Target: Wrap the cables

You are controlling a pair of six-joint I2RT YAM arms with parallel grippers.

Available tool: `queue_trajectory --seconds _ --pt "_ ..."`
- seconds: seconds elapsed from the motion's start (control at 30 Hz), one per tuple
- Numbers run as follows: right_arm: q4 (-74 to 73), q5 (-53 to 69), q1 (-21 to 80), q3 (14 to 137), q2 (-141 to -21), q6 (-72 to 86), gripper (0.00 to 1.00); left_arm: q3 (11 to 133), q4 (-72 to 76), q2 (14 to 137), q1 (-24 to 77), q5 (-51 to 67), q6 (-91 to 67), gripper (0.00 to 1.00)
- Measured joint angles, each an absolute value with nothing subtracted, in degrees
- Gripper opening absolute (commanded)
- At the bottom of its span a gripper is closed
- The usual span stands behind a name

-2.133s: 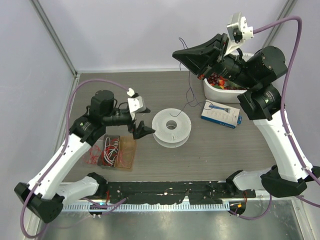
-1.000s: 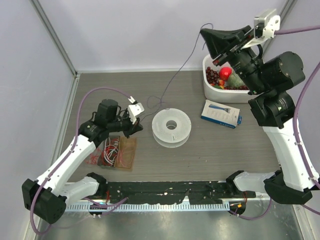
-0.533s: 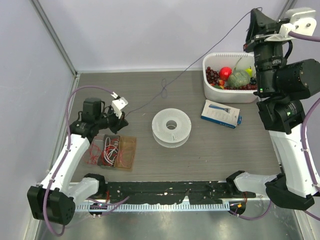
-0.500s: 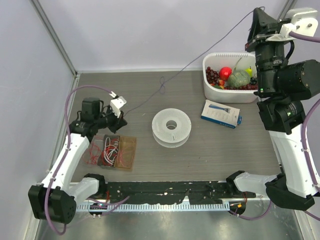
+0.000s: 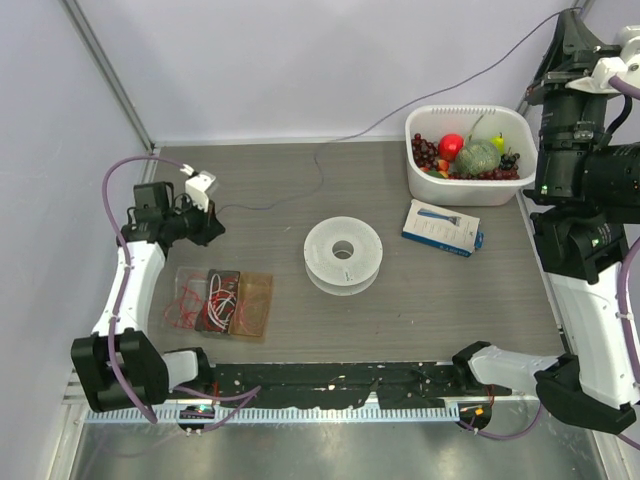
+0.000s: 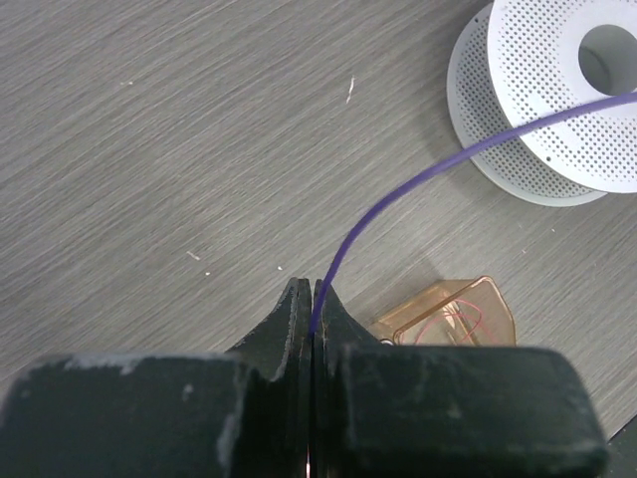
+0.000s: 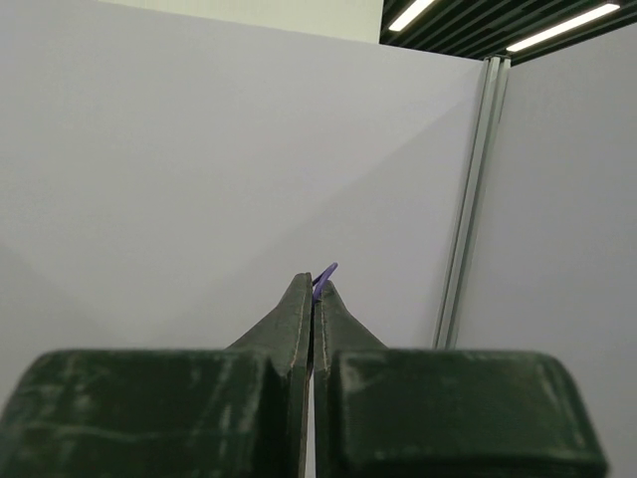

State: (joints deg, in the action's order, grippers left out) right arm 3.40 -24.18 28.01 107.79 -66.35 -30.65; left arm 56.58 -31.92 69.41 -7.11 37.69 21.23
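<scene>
The cable (image 5: 372, 124) is a thin dark purple wire strung across the table from my left gripper to my right one, with a small kink near the back edge. My left gripper (image 5: 213, 228) sits low at the table's far left, shut on one end; in the left wrist view the cable (image 6: 398, 195) leaves the shut gripper (image 6: 312, 291) and arcs toward the white perforated spool (image 6: 557, 110). The spool (image 5: 343, 255) lies flat mid-table with no wire on it. My right gripper (image 5: 568, 22) is raised high at the back right, and the right wrist view shows this gripper (image 7: 317, 283) shut on the cable's other end (image 7: 326, 272).
A white bin (image 5: 432, 182) of fruit stands at the back right. A blue-and-white box (image 5: 442, 227) lies just in front of it. A clear orange case (image 5: 222, 300) holding red and white wires lies at the front left, also visible as the case (image 6: 448, 314) near my left fingers. Walls close in the back and sides.
My left gripper has pulled left and back, away from the spool. My right gripper has risen up and to the right. The cable between them has been drawn out longer and straighter.
</scene>
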Motion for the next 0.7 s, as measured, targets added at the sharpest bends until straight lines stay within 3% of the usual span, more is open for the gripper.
queue_trajectory --seconds 0.47,0.7 --pt "5.4 -24.5 27.9 106.6 -65.7 -33.2 0.01 58.4 -30.7 72.8 -10.8 37.6 20.2 0.0" --pt "-2.0 -19.9 27.9 95.5 -60.6 -26.2 0.01 65.1 -28.8 74.1 -11.1 38.3 16.2 0.0"
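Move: Both shut grippers hold the purple cable, strung between them. The spool lies some 29 cm right of the left gripper, about 3 cm ahead and 13 below. The cable organizer is 8 cm back and 3 cm left of that gripper, 17 below. From the right gripper, high up, the spool is about 9 cm ahead, 29 left and 65 below; the fruit basket some 32 ahead, 5 right, 62 below; the flat box 18 ahead, 2 left, 69 below. Keep both grippers shut on the cable. Ease the left gripper leftward, away from the spool, then lift it forward and up, ending about 4 cm farther out and 4 higher. Hold the right gripper almost still at first, then bring it down with gathering speed, some 7 cm, drifting a little left and forward towards the spool as its fingers tip down about 10 degrees. ##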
